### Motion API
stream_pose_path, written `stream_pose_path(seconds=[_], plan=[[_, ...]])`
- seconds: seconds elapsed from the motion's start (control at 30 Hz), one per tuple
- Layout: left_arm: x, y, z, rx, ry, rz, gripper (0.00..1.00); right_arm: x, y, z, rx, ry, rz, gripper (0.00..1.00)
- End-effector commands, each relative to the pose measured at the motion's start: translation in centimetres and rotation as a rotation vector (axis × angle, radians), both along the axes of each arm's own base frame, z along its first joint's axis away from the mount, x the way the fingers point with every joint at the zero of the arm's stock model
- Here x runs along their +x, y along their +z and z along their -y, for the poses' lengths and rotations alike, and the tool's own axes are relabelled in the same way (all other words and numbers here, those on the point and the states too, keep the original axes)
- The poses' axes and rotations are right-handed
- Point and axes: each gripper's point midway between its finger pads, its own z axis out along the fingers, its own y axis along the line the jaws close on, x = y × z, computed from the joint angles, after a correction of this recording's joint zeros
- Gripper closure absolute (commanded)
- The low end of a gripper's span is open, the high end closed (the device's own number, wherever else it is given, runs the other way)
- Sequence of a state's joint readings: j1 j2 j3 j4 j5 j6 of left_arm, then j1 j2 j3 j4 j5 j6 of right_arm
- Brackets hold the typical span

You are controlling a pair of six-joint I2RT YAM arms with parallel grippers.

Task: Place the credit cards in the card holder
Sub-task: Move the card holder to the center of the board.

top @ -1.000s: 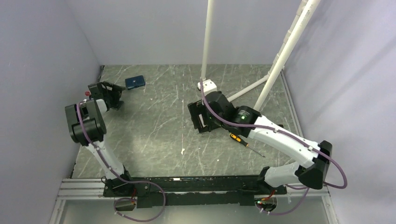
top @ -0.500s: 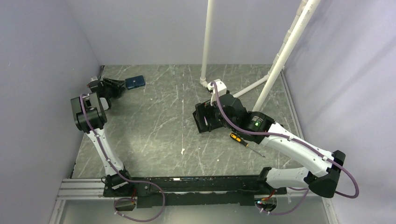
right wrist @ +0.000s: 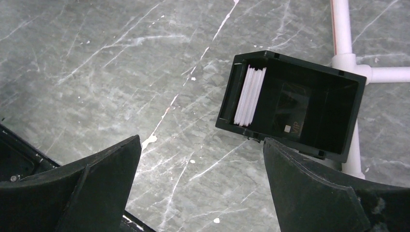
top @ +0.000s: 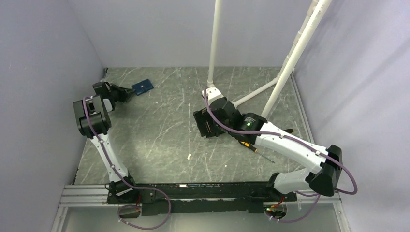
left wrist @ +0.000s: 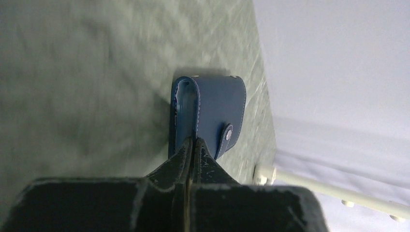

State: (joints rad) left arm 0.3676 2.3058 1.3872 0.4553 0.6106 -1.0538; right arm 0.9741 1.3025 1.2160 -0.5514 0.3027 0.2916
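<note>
The card holder, dark blue with a snap tab, sits at the far left of the floor, turned at an angle. My left gripper reaches out to it and is shut, its tips pinching the holder's near edge. The credit cards show as a stack of white cards standing on edge in a black open box, with a dark card lying flat beside them. My right gripper hovers open over bare floor just short of the box, holding nothing.
An orange-handled screwdriver lies right of the box under the right arm. A white pipe stand rises behind the box, and its foot touches the box's far side. The left wall stands close to the left arm.
My left gripper has closed on the card holder's edge, and the holder has turned and shifted slightly. The right arm swung right, then back left over the box, still open.
</note>
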Motion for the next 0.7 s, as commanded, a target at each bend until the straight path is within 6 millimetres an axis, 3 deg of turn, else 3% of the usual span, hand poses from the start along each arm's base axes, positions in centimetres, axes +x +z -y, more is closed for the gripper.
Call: stream_pose_path(seconds=[0.0, 0.13, 0.2, 0.23, 0.4, 0.53, 0.67], plan=[[-5.0, 2.3, 5.0, -0.054, -0.120, -0.138, 1.00, 0.0, -0.1, -0.8, 0.018, 0.025, -0.007, 0.00], [-9.3, 4.8, 10.9, -0.070, -0.225, -0.222, 1.00, -0.3, -1.9, -1.7, -0.019, 0.066, -0.061, 0.00], [-12.9, 4.8, 14.4, -0.027, -0.295, -0.268, 1.00, -0.6, -2.7, -2.1, -0.027, 0.090, -0.082, 0.00], [-14.8, 4.7, 15.2, 0.002, -0.318, -0.293, 1.00, -0.6, -3.1, -2.1, -0.033, 0.092, -0.092, 0.00], [-23.4, 4.3, 16.9, 0.047, -0.292, -0.324, 1.00, -1.7, -5.2, -3.6, 0.002, 0.149, -0.163, 0.00], [-27.1, 5.2, 17.5, 0.046, -0.308, -0.297, 1.00, -2.6, -6.8, -5.9, 0.090, 0.211, -0.250, 0.00], [-30.0, 4.6, 18.5, 0.010, -0.366, -0.340, 1.00, -2.8, -8.6, -7.7, 0.104, 0.246, -0.327, 0.04]])
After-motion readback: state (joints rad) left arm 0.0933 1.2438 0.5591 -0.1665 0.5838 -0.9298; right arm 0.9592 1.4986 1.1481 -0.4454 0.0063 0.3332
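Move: The card holder is already pinched in the left fingers, its middle about 6 cm right of that hand and 2 cm ahead. The board's center, its goal, lies some 35 cm to the left hand's right, 25 cm nearer the base and slightly lower; the black tray is about 54 cm right and 20 cm back. From the right hand, the holder lies roughly 33 cm left, 22 cm farther out and 15 cm below. The card holder, still pinched by its edge, is carried by the left hand back and right towards the board's center, roughly 33 cm in all, the last stretch almost straight back; the hand rises about 4 cm, its fingers tipping down while turning nearly 20 degrees clockwise. The wide-open right hand sinks some 8 cm and shifts about 5 cm left, drawing back slightly and tipping its fingers down. ##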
